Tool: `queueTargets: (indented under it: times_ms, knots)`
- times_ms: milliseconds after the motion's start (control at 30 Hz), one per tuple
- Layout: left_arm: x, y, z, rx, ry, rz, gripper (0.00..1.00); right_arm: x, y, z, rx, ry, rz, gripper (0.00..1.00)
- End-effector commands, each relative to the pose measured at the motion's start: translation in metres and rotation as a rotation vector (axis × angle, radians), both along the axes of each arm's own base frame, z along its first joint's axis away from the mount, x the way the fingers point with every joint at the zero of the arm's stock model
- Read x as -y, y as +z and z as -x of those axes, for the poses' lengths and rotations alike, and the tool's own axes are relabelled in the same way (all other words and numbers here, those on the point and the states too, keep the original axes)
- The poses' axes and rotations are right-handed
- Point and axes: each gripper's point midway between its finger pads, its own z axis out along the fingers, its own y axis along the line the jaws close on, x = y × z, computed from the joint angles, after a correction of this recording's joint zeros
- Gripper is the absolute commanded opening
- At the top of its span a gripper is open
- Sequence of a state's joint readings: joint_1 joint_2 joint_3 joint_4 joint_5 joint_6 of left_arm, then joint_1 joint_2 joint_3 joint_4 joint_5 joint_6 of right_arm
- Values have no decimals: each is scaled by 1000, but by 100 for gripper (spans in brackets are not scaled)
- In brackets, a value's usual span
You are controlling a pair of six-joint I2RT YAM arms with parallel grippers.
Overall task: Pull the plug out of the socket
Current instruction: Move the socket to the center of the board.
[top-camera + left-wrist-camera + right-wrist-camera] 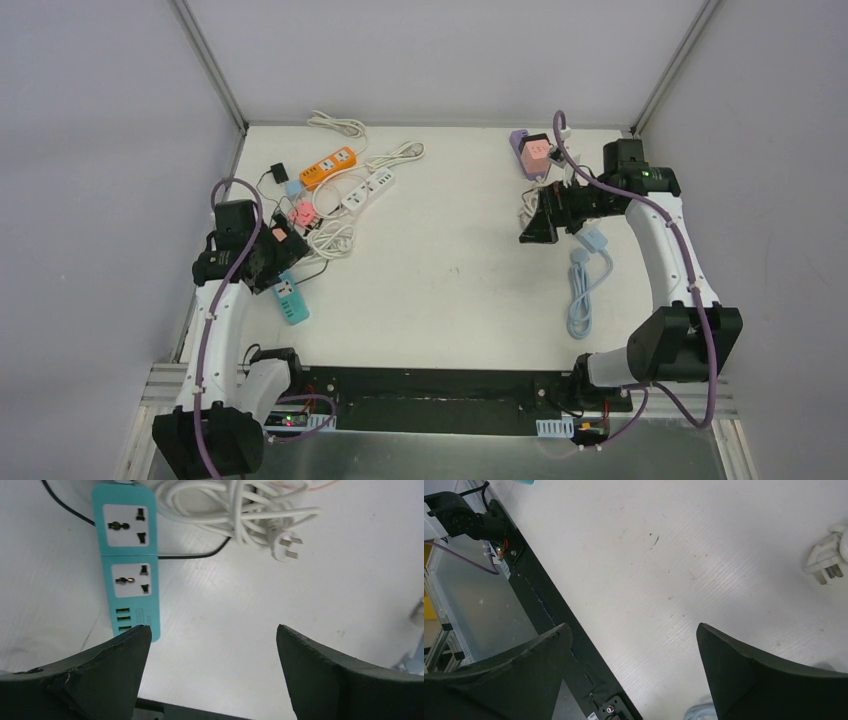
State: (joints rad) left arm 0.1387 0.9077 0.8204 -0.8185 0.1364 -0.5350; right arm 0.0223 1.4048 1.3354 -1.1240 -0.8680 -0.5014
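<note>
A teal socket strip point(127, 555) lies flat on the table, both of its outlets empty. To its right a white plug point(285, 547) rests loose with its prongs bare, at the end of a coiled white cable point(235, 510). My left gripper point(214, 630) is open just short of the strip's near end, with nothing between its fingers. In the top view the left gripper point(280, 268) hovers by the teal strip point(292, 298). My right gripper point(532, 232) stands open over bare table on the right side, nothing in it point(634, 627).
Orange point(328, 167) and white point(368, 190) power strips with tangled cables lie at the back left. A purple strip with a pink cube adapter point(533, 152) sits at the back right. A light blue cable point(580, 300) trails beside the right arm. A thin black cable point(190, 556) runs behind the teal strip.
</note>
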Motion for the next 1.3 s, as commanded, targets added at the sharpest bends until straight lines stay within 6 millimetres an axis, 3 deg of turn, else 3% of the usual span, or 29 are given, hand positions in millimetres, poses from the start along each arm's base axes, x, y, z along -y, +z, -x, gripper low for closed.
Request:
queueTargets:
  times_ms: [0, 233, 433, 567, 733, 1033, 1267]
  knots:
    - [30, 54, -11, 117, -77, 153, 99, 13, 11, 9, -17, 20, 60, 100]
    - [70, 140, -40, 251, -171, 362, 99, 24, 16, 4, -25, -65, 40, 100]
    - [97, 222, -60, 340, -72, 554, 99, 33, 15, 7, -30, -126, 17, 100]
    - [131, 292, -62, 450, -99, 600, 99, 33, 15, 9, -39, -141, -9, 100]
    - [146, 354, -64, 503, -98, 668, 99, 28, 19, 2, -58, -134, -57, 100]
    - [169, 380, -57, 518, -112, 656, 99, 24, 15, -15, -74, -148, -107, 100]
    - [200, 386, -46, 517, -154, 637, 99, 23, 9, -11, -64, -157, -112, 100]
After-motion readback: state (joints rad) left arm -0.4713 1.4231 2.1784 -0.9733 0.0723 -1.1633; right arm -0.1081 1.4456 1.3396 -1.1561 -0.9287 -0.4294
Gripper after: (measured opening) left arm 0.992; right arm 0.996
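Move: The teal socket, already released, lies with its middle about 5 cm back and 3 cm to the left of the open left hand, some 13 cm below it. At about that same depth, the white cable coil is some 8 cm ahead and 6 cm right, the pink socket about 14 cm straight ahead, and the white socket about 20 cm ahead and 15 cm right. From the right hand the teal socket is roughly 54 cm left, 11 cm back and 20 cm lower. The teal socket is left lying on the board as the left hand, fingers already wide open and staying so, climbs away from it by about 37 cm and swings nearly 20 cm to the right. The rise levels off near the end while the rightward drift goes on. The wrist rolls left side down and tips the fingers up, so they come to point forward and right. The empty, open right hand shifts only a few centimetres to its right. ##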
